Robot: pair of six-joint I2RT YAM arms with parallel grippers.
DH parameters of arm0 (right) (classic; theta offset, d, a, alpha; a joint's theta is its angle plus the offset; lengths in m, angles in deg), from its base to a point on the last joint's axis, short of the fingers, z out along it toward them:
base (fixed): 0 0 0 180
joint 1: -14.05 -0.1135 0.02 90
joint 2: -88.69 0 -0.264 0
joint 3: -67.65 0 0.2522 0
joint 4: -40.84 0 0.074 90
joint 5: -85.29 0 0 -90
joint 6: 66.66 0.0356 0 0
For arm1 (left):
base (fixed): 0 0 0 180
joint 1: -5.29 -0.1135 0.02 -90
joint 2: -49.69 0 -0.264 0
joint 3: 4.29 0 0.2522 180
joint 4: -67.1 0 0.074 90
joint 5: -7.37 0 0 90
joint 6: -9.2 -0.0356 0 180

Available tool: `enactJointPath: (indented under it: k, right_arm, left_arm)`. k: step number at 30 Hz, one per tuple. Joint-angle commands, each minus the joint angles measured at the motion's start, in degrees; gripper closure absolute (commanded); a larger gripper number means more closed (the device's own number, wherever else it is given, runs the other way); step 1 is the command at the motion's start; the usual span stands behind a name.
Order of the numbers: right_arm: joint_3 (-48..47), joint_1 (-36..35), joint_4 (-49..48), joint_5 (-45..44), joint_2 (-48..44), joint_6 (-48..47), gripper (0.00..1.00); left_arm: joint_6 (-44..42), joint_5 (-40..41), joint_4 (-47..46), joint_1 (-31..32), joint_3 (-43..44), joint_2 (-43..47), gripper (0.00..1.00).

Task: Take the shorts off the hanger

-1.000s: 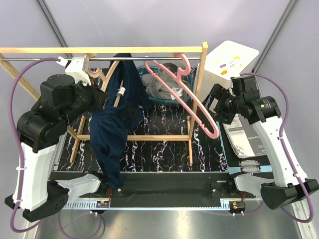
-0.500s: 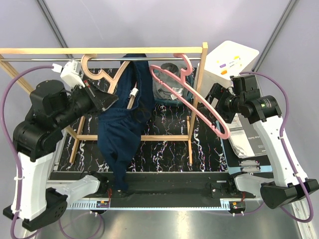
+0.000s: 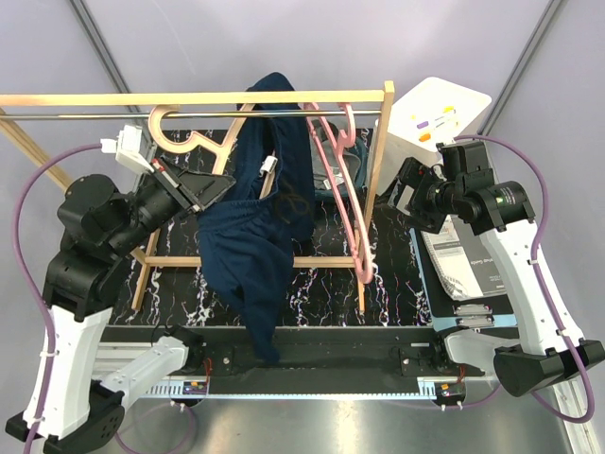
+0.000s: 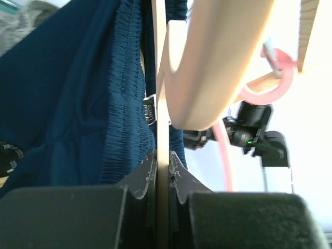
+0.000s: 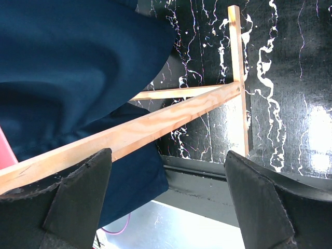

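The navy shorts (image 3: pixel 255 251) hang from a pale wooden hanger (image 3: pixel 184 137) and drape over the rack's lower bar toward the table's front edge. My left gripper (image 3: pixel 210 187) is shut on the hanger's thin lower edge, seen edge-on in the left wrist view (image 4: pixel 162 171) beside the shorts' elastic waistband (image 4: pixel 114 104). My right gripper (image 3: pixel 397 199) is open and empty, right of the rack. In the right wrist view (image 5: pixel 166 207) it looks down past the navy shorts (image 5: pixel 67 67). The grey shorts are partly hidden behind the navy shorts.
A wooden clothes rack (image 3: pixel 189 96) with a metal rail spans the back; its lower bar (image 5: pixel 155 124) crosses the right wrist view. An empty pink hanger (image 3: pixel 338 189) hangs near the rack's right post. A white box (image 3: pixel 440 118) and a booklet (image 3: pixel 463 270) sit right. Black marbled mat (image 3: pixel 321 284) underneath.
My left arm has swung the wooden hanger and navy shorts rightward and up. The pink hanger has swung back from a slant to hang nearly straight. The right arm has barely moved.
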Motion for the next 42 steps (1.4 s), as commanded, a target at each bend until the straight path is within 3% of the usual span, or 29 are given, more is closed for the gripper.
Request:
enactJointPath:
  k: [1, 7, 17, 22, 32, 37, 42]
  right_arm:
    - [-1.7, 0.0, -0.3, 2.0, 0.1, -1.2, 0.02]
    - [-0.9, -0.1, -0.2, 2.0, -0.4, -1.1, 0.03]
    - [-0.7, -0.1, -0.2, 2.3, -0.6, -1.0, 0.02]
    - [-1.0, -0.1, -0.1, 2.4, -0.7, -1.1, 0.03]
    - [3.3, -0.1, -1.4, 2.5, -0.7, 0.2, 0.02]
    - [5.8, 0.1, -4.4, 4.3, 0.4, 1.9, 0.02]
    - [7.1, 1.8, -8.3, 5.3, 2.8, 3.2, 0.02]
  left_arm:
    - [7.6, -4.7, -18.9, -1.2, -4.1, 4.1, 1.0]
    - [13.6, -5.5, -28.8, -1.9, -10.9, 6.8, 1.0]
    - [12.5, -6.2, -29.7, -1.9, -11.4, 8.9, 1.0]
    - [11.8, -6.6, -26.7, -1.9, -12.2, 10.4, 1.0]
    - [-1.7, -2.7, -1.9, -1.9, -10.5, 13.7, 1.0]
    - [-2.5, -2.8, -0.6, -1.9, -19.0, 15.5, 1.0]
    - [-1.3, -7.8, -6.3, -1.9, -27.0, 12.2, 1.0]
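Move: My left hand is shut on the wooden hanger, whose hook sits over the metal rail about 9 cm ahead, 12 cm left and 5 cm above it. The bulk of the navy shorts hangs some 6 cm right, 3 cm ahead and 12 cm below that hand; the pink hanger is roughly 21 cm right, 3 cm ahead and slightly lower. From my open right hand, the shorts lie about 26 cm left, 6 cm back and 5 cm higher. Keeping my pinch on the wooden hanger, my left hand first raises it about 3 cm while dipping its left side some 15 degrees, then draws back roughly 4 cm and sinks fast, away from the rail, to about 11 cm below its start as that roll undoes itself. My right hand, empty and open, only lowers 3 to 4 cm late on. ##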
